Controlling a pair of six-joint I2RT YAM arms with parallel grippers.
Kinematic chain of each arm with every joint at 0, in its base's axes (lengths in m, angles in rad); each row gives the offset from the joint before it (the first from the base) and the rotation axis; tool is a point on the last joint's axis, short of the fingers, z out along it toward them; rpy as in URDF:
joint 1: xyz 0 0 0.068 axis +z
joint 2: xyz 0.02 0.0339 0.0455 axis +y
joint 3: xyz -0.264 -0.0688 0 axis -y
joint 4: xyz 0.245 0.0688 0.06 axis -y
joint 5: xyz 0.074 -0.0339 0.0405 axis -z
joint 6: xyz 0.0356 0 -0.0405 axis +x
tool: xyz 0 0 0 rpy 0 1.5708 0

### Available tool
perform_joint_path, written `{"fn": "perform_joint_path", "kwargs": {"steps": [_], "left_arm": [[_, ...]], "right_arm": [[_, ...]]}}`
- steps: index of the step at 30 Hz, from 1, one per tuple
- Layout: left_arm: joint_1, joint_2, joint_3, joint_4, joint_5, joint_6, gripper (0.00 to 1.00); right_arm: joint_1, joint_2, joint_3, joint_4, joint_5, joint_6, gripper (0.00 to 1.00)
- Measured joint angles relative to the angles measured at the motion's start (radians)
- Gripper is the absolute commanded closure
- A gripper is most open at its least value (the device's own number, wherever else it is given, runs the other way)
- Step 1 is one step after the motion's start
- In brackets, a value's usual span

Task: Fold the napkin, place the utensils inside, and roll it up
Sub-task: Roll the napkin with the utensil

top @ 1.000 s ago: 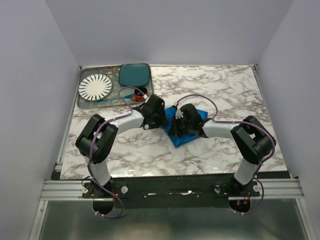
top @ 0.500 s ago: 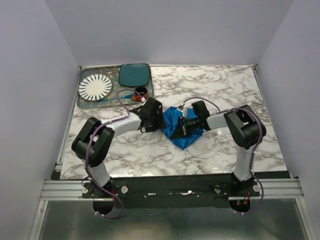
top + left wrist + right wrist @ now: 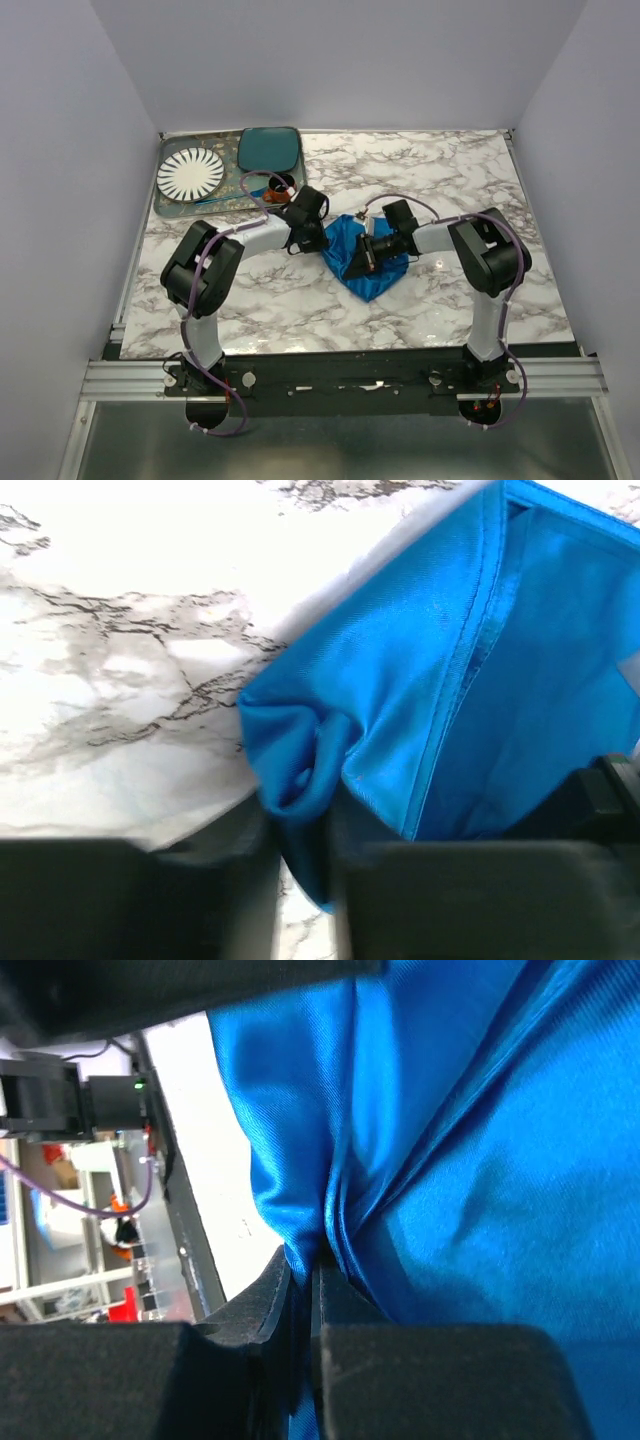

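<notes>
The bright blue napkin (image 3: 372, 272) lies rumpled at the middle of the marble table. At its left corner my left gripper (image 3: 322, 240) has a bunched fold of the cloth (image 3: 420, 700) pinched between its jaws (image 3: 300, 830). From the right, my right gripper (image 3: 366, 256) lies low on the napkin. In the right wrist view its jaws (image 3: 312, 1272) are shut tight on a ridge of the blue cloth (image 3: 480, 1160). A slim utensil with a bluish handle (image 3: 218, 198) lies on the tray at the back left, away from both grippers.
A grey tray (image 3: 166, 208) at the back left holds a white striped plate (image 3: 190, 173), a dark teal rounded-square plate (image 3: 269, 149) and a small brown cup (image 3: 283, 185). Both forearms lie low across the table's middle.
The left gripper has closed on a fold at the napkin's left corner. The right arm turned its gripper a second ago and has since kept its grip.
</notes>
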Motion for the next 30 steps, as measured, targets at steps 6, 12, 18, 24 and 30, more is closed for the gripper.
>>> {"fn": "perform_joint_path", "kwargs": {"steps": [6,12,18,24,30], "left_arm": [[0.001,0.002,-0.004,0.009,0.003,0.019,1.0],[-0.001,0.003,-0.003,0.008,0.01,0.018,1.0],[0.0,0.011,0.02,-0.035,0.033,0.017,1.0],[-0.001,0.02,0.044,-0.076,0.035,0.014,1.0],[-0.001,0.022,0.05,-0.089,0.04,0.013,1.0]], "right_arm": [[0.001,-0.066,0.017,-0.121,0.119,-0.047,0.79],[0.056,-0.172,0.046,-0.274,0.324,-0.086,0.57],[0.177,-0.346,0.084,-0.426,0.615,-0.101,0.33],[0.337,-0.398,0.142,-0.498,0.916,-0.098,0.28],[0.486,-0.317,0.224,-0.536,1.207,-0.095,0.25]]}}
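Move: The right hand still grips the napkin roll, whose middle lies about 1 cm left of that hand, 2 cm back and 1 cm below; the flat part of the napkin lies about 6 cm to its right and 2 cm ahead. The left hand has the roll's far end between its half-closed fingers, with the mug some 10 cm to its left and 16 cm ahead. The roll's middle is about 5 cm right of the left hand and 7 cm back. The left hand stays low in place and closes its fingers to pinch the far end of the roll, then keeps that grip while easing back about 1 cm. Once that pinch is set, the right hand shifts slightly right, opens wide to let go of the roll and rises about 6 cm above it, swinging its wrist over by some 60 degrees so the fingers go from pointing left to pointing mostly down and forward-left over the roll's edge. ##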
